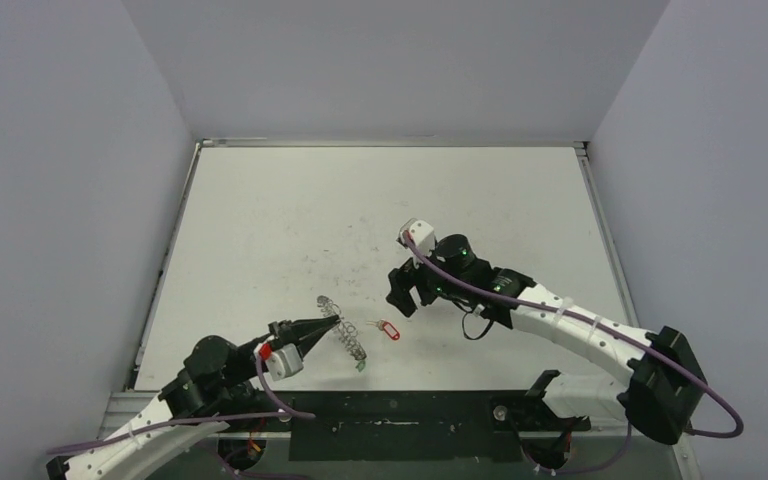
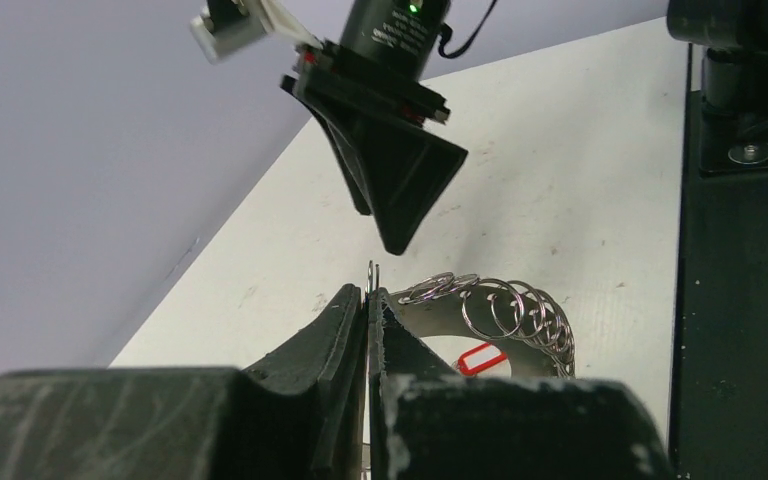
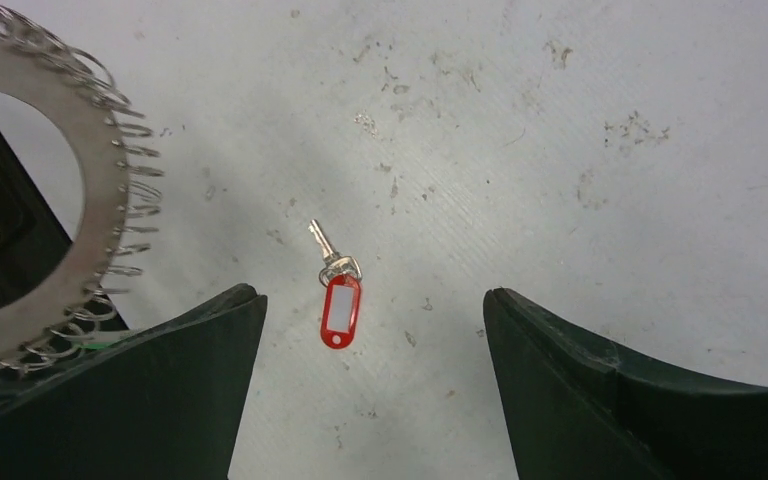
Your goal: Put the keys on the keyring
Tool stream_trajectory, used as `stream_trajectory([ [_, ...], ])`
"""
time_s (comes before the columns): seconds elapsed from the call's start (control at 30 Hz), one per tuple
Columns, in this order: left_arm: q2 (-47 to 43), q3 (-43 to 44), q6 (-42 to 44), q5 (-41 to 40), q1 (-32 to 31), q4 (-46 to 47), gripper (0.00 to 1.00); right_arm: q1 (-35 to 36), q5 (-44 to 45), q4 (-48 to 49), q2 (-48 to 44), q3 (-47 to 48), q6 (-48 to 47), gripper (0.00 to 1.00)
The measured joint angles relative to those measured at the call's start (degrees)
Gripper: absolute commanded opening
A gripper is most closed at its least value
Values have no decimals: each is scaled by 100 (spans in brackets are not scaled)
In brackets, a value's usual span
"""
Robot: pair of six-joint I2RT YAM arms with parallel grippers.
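Note:
My left gripper (image 1: 332, 322) is shut on the keyring (image 1: 345, 336), pinching one wire loop at its rim (image 2: 372, 290) and holding the ring on edge over the table. The flat silver ring with its fringe of loops (image 2: 520, 318) also fills the upper left of the right wrist view (image 3: 70, 270). The red-tagged key (image 1: 388, 329) lies flat on the table just right of the ring, its tag (image 3: 341, 311) toward my right gripper (image 3: 370, 296). That gripper (image 1: 406, 296) hovers above it, open and empty. A green tag (image 1: 359, 366) shows at the ring's near end; its key is hidden.
The white tabletop (image 1: 380, 200) is scuffed with small dark marks. A black base plate (image 1: 400, 425) runs along the near edge between the arm mounts. Grey walls close in the left, right and back sides.

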Motion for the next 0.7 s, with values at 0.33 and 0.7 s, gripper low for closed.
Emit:
stream_trajectory([
  [0.33,-105,887,-317,-752,0,-1681,0,391,378,-566,1613,820,162,52],
  [0.7,-225,1513,-564,-1314,0,-3023,0,1775,2225,-1287,2949,1705,994,44],
])
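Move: The red-tag key lies on the table about 3 cm back, 3 cm left and some 16 cm below the right hand. The keyring, still in the left fingers, stands about 11 cm back and 10 cm left of the right hand, roughly level with it, and the green-tag key hangs from it about 17 cm back, 7 cm left and 6 cm below. From the left hand, the red-tag key is some 8 cm ahead, 9 cm right and 22 cm below. Lower the right gripper about 10 cm towards the red-tag key, first nearly straight down, then also sweeping some 5 cm left and a little back; tip its fingers more steeply down and narrow them to about half their starting gap, without touching the key yet. Meanwhile draw the left gripper about 6 cm left, away from the key, turning it slightly counter-clockwise and keeping its pinch on the keyring. ##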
